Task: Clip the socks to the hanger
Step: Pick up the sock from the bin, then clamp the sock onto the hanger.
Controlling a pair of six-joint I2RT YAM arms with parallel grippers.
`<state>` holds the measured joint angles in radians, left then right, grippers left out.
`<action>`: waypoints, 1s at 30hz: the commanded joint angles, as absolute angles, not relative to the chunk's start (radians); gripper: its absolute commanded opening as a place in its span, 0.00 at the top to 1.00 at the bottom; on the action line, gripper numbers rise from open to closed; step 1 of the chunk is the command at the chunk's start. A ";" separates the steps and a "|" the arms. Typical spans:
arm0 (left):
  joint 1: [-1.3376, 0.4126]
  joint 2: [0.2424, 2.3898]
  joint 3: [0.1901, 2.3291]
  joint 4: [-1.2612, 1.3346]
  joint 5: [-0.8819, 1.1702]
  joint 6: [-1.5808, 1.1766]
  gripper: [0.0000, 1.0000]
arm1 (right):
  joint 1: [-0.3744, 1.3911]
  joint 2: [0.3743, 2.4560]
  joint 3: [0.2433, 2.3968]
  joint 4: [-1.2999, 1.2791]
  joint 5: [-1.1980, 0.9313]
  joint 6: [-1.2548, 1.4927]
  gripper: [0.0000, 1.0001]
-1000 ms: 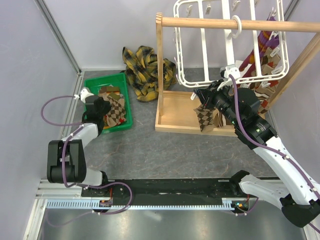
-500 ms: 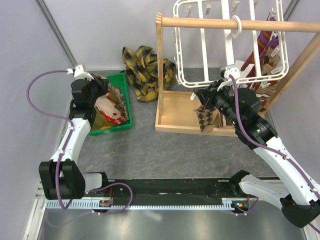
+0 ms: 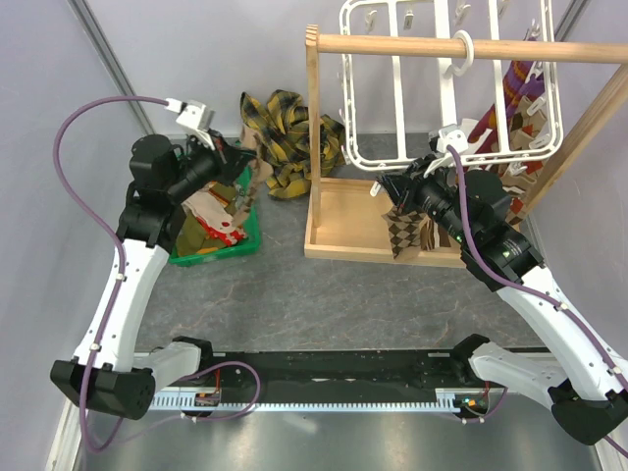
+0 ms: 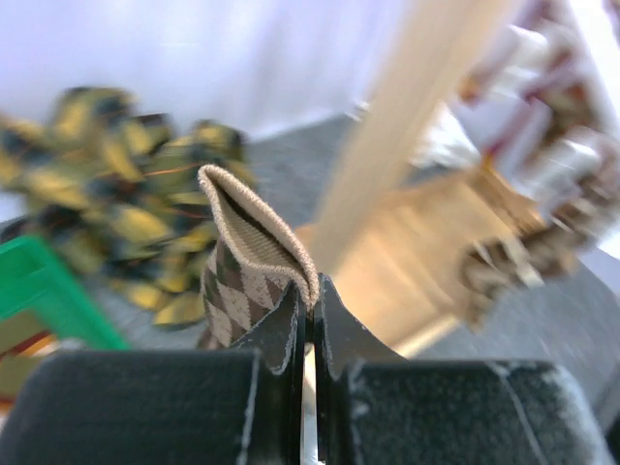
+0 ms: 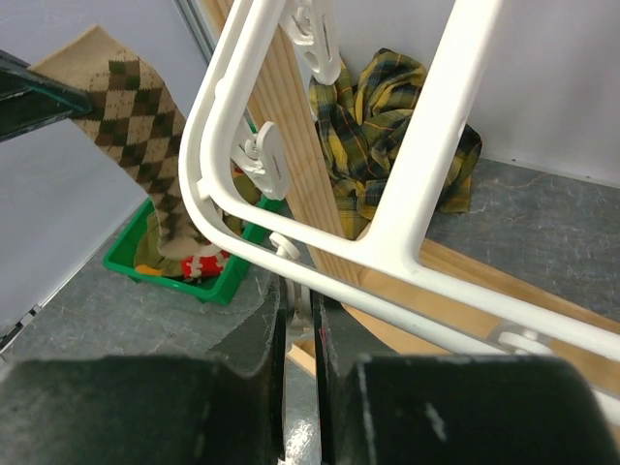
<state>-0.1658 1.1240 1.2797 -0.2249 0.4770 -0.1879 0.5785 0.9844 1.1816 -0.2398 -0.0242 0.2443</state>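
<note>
My left gripper [image 3: 235, 157] is raised above the green bin, shut on the cuff of a brown-beige argyle sock [image 4: 254, 254]. The sock [image 3: 208, 208] hangs free over the bin. In the left wrist view the gripper [image 4: 310, 291] pinches the folded cuff edge. The white grid hanger [image 3: 400, 108] hangs from the wooden rod. My right gripper [image 3: 391, 186] is at its lower left corner, and in the right wrist view the gripper [image 5: 299, 291] is shut on a small white clip [image 5: 287, 250] under the frame [image 5: 423, 165]. Another argyle sock [image 3: 397, 231] hangs just below it. Striped socks [image 3: 518, 86] hang at the hanger's right side.
A green bin [image 3: 226, 251] holds more socks. The yellow-and-black plaid cloth [image 3: 285, 137] lies behind it. The wooden rack's rod [image 3: 392, 43], post [image 3: 314, 128] and tray [image 3: 343, 221] stand between the arms. Grey walls close in left and back.
My left arm has risen out of the bin and swung right, pulling the argyle sock up with it. The right arm has stayed put on the clip.
</note>
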 commanded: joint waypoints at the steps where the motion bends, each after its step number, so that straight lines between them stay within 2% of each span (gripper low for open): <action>1: -0.314 1.108 1.365 -0.408 0.537 -0.002 0.98 | 0.580 1.003 1.203 -0.278 -0.092 0.222 0.97; 8: -0.615 1.153 1.425 -0.633 0.448 0.215 0.98 | 0.578 1.000 1.203 -0.276 -0.120 0.203 0.97; 14: -0.820 1.267 1.480 -0.730 0.233 0.327 0.98 | 0.580 0.986 1.197 -0.272 -0.136 0.180 0.97; 21: -0.917 1.361 1.572 -0.772 0.072 0.431 0.98 | 0.580 0.982 1.195 -0.270 -0.216 0.129 0.97; 30: -0.976 1.423 1.637 -0.778 0.058 0.610 0.98 | 0.578 0.994 1.184 -0.256 -0.351 0.064 0.97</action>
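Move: The checkered sock hangs from the left fingers; the hanger clip it is taken to lies about 26 cm to that hand's right and 6 cm back, roughly level, between the right hand's finger pads. The stand's post is some 15 cm right and 6 cm ahead, the green bin about 14 cm left, 9 cm ahead and 31 cm below. A hanging sock is about 5 cm right of the clip, 2 cm back and 8 cm lower. The sock, still pinched in the shut left fingers, is carried right and back towards the clip, about 17 cm across and 12 cm back, sinking some 10 cm on the way before rising slightly. The left wrist swings clockwise to point mostly right while its left side rolls up, around 45 degrees. The right hand keeps its grip on the clip, easing a couple of centimetres left, back and up and turning slightly. ##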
